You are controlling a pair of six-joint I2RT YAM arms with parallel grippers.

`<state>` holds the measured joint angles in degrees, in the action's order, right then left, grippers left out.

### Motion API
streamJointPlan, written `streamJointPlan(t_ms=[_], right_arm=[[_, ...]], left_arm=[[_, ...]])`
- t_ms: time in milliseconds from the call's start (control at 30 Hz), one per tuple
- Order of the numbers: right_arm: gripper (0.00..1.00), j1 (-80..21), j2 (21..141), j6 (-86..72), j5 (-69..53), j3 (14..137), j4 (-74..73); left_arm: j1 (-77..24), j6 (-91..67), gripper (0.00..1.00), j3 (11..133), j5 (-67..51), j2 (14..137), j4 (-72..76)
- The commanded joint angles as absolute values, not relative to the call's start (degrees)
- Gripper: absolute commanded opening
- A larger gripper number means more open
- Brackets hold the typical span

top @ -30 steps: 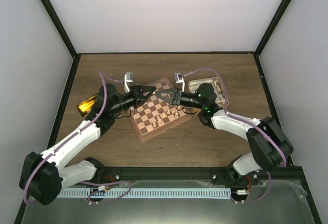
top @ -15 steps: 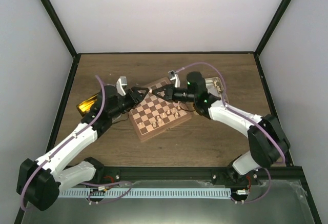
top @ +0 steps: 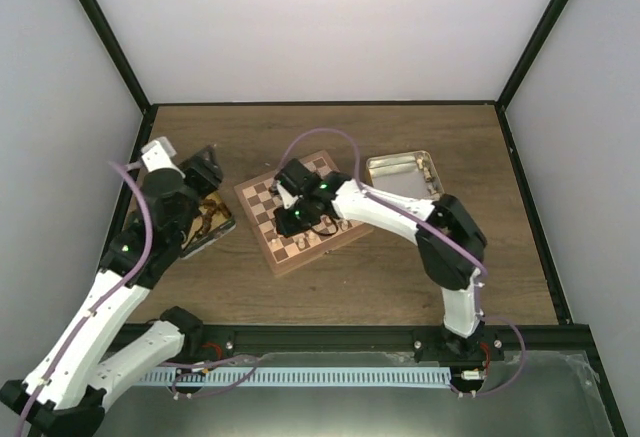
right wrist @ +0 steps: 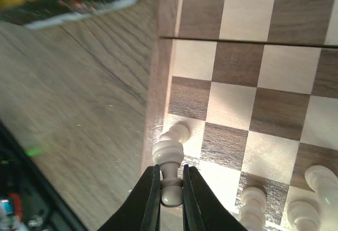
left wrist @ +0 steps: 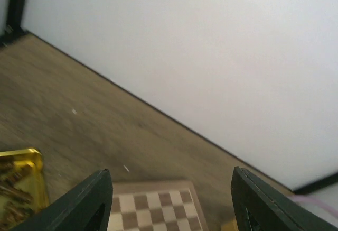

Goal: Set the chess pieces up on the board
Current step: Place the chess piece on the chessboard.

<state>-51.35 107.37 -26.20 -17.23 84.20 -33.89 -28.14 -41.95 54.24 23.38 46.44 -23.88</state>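
Note:
The board (top: 322, 238) lies mid-table, its checks also filling the right wrist view (right wrist: 274, 72). My right gripper (top: 292, 222) reaches across to the board's left edge. There my right gripper (right wrist: 171, 174) is shut on the neck of a cream chess piece (right wrist: 169, 154), which hangs over the rim by a corner square. Other cream pieces (right wrist: 254, 202) stand along the near row. My left gripper (top: 203, 170) hovers left of the board above a gold tin. It is open (left wrist: 170, 174) with nothing between its fingers, and the board's corner (left wrist: 153, 212) shows below.
A gold tin (top: 205, 225) holding dark pieces sits left of the board, its yellow corner (left wrist: 18, 186) low in the left wrist view. A silver tin (top: 400, 171) stands at the board's right. Black frame posts and pale walls border the wooden table (top: 400, 267).
My left arm has pulled back from the board's far corner to above the gold tin, and its gripper has opened. My right arm has swung across the board to its left edge, shut on a cream piece.

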Motion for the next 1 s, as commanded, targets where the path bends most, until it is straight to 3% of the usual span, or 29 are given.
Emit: streamJointPlan(t_ms=[0,167,967], right_arm=[[0.02,-53.9,113.1,-19.1,-7.8,93.1,-47.8],[0.03,-55.4,117.9,-17.9,-1.5,99.3,-54.8],[0.07,-58.3,126.8,-11.2,2.1,110.4,-62.3]], left_arm=[[-27.9,-35.8,0.63,56.2,35.5,42.3,-28.2],[-27.9,-35.3,0.63,55.4,37.2,40.0,-28.2],[-27.9,-35.1,0.64,54.1,35.6,40.6,-28.1]])
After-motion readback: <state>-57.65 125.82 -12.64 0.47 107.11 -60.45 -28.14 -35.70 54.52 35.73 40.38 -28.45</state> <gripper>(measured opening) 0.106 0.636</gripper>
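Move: Held in the right fingers, a pale pawn is bound for the empty dark square second in from the board's near-left border, about 10 cm below the hand and 1 cm to its right. The corner-side pawn stands 2 cm left and 1 cm back of the hand; the next pawn in the row is 2 cm ahead and 5 cm right, and a back-row piece 4 cm right and 1 cm back. From the left hand that square lies roughly 15 cm right, 3 cm back and 31 cm below. Lowering the pinched pawn some 6 cm towards the empty square beside the corner-side pawn, the right hand drops fast, then eases down, swinging its fingers about 30 degrees from a leftward slant to nearly straight down, with a slight counter-clockwise turn. It keeps its hold. The open, empty left hand draws away about 5 cm left and a little back. ##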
